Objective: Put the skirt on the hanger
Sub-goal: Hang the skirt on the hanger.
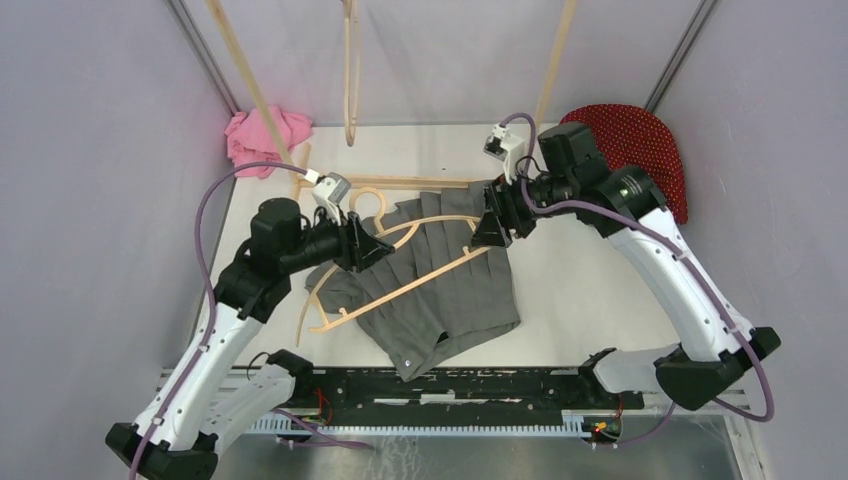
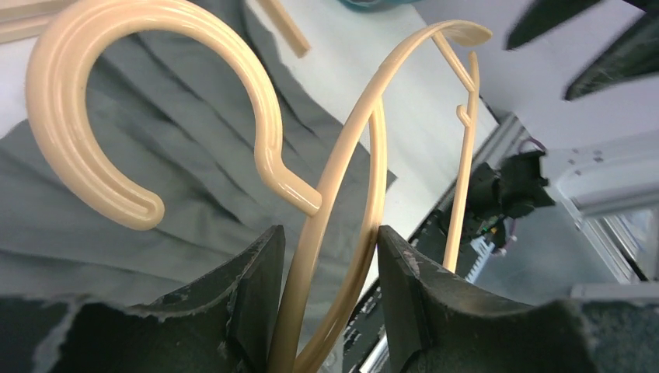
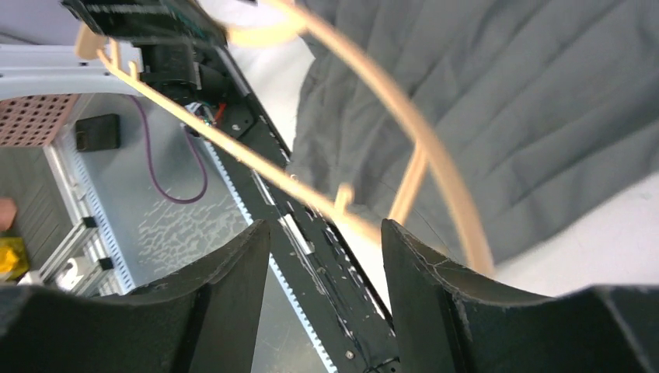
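A grey pleated skirt (image 1: 450,290) lies spread on the table's middle, and shows in the left wrist view (image 2: 155,155) and the right wrist view (image 3: 544,101). A cream hanger (image 1: 400,292) is held tilted in the air above it, hook toward the back left. My left gripper (image 1: 368,248) is shut on the hanger (image 2: 35,85) just below its hook, with both thin bars pinched between the jaws (image 2: 330,233). My right gripper (image 1: 492,228) hovers over the skirt's back right corner. It stands open (image 3: 325,225) with nothing between its fingers, and the hanger (image 3: 233,151) passes just beyond the tips.
A pink cloth (image 1: 262,138) lies at the back left by a wooden rack pole (image 1: 250,90). A second hanger (image 1: 350,80) hangs at the back. A red dotted cushion (image 1: 640,140) sits at the back right. A black rail (image 1: 450,385) runs along the near edge.
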Controlling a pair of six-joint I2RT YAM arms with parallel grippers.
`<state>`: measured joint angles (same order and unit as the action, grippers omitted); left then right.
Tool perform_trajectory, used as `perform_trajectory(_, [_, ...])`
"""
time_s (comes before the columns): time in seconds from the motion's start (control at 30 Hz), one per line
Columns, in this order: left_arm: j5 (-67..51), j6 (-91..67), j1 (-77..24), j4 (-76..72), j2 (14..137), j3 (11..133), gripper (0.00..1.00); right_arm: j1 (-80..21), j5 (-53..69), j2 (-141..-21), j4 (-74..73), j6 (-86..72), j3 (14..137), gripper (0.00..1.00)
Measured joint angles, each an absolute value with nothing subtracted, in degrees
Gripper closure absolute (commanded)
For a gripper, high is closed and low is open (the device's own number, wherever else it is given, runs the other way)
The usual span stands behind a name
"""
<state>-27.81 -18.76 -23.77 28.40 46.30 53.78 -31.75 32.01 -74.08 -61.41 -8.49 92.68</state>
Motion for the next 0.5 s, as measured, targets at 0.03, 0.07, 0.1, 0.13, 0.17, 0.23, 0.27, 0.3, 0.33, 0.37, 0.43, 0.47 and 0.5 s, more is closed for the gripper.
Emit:
perform_trajectory(0.03, [-28.9, -18.8, -24.1, 28.0, 46.5, 53.8, 0.95, -31.8, 33.2, -75.3, -61.1, -8.4, 93.5, 0.40])
perform_trajectory(0.07, [-30.5, -18.6, -24.8, 27.6, 46.8, 53.8, 0.95, -31.8, 34.8, -76.7, -60.9, -8.1, 94.5, 0.40])
perform_trajectory(0.1, [-32.0, -18.5, -25.6, 27.1, 47.2, 53.8, 0.95, -31.9, 36.1, -78.3, -60.5, -7.9, 95.4, 0.40])
perform_trajectory(0.13, [-33.3, -18.4, -26.8, 26.8, 47.7, 53.8, 0.95, -31.9, 37.2, -79.7, -60.4, -7.6, 96.2, 0.41])
perform_trajectory(0.17, [-34.1, -18.2, -28.3, 26.7, 48.3, 53.8, 0.95, -32.0, 38.1, -81.2, -60.4, -7.3, 97.1, 0.42])
perform_trajectory(0.23, [-34.8, -17.4, -32.0, 26.7, 49.3, 53.8, 0.95, -32.2, 40.2, -83.9, -60.3, -6.9, 99.0, 0.42])
perform_trajectory(0.27, [-35.0, -17.0, -34.2, 26.7, 49.8, 53.8, 0.95, -32.3, 41.5, -85.2, -60.1, -6.7, 99.7, 0.43])
perform_trajectory(0.3, [-35.0, -16.6, -36.3, 26.7, 50.3, 53.8, 0.96, -32.4, 42.8, -86.2, -59.8, -6.6, 100.2, 0.43])
perform_trajectory(0.33, [-35.0, -16.4, -38.0, 26.7, 50.7, 53.8, 0.96, -32.6, 44.0, -86.8, -59.5, -6.5, 100.2, 0.43])
perform_trajectory(0.37, [-34.9, -16.2, -39.4, 26.9, 51.1, 53.9, 0.96, -33.0, 45.2, -87.3, -59.4, -6.3, 100.2, 0.43])
perform_trajectory(0.43, [-34.0, -14.8, -41.9, 27.1, 52.4, 54.0, 0.96, -34.0, 46.9, -87.5, -59.0, -6.1, 100.0, 0.44])
perform_trajectory(0.47, [-33.6, -14.9, -42.6, 27.4, 52.9, 54.0, 0.96, -34.7, 47.7, -87.3, -58.7, -5.9, 99.5, 0.45])
perform_trajectory(0.5, [-33.1, -14.9, -43.0, 27.6, 53.4, 54.0, 0.96, -35.5, 48.1, -86.8, -58.4, -5.8, 98.6, 0.46])
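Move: The hanger's neck is at the left fingertips, about 2 cm ahead and 1 cm to the right, with its arch already between the half-open fingers; the hanger's right end lies some 17 cm to that hand's right and 2 cm ahead. The skirt's middle is 7 cm to the left hand's right, about 26 cm below, and the stand's base rail 20 cm ahead, 3 cm right, equally low. From the open right hand the neck is about 17 cm left, level fore and aft, some 3 cm lower. The left hand draws the hanger back and to the right, about 7 cm each way, sinking a couple of centimetres and turning some 25 degrees clockwise, while late on its fingers close from half open to nearly shut and end pinching the hanger by the neck. The right hand stays open and leaves the hanger's right end, sliding about 6 cm left towards the neck with a small swing forward and back again, turning roughly 15 degrees counter-clockwise. ##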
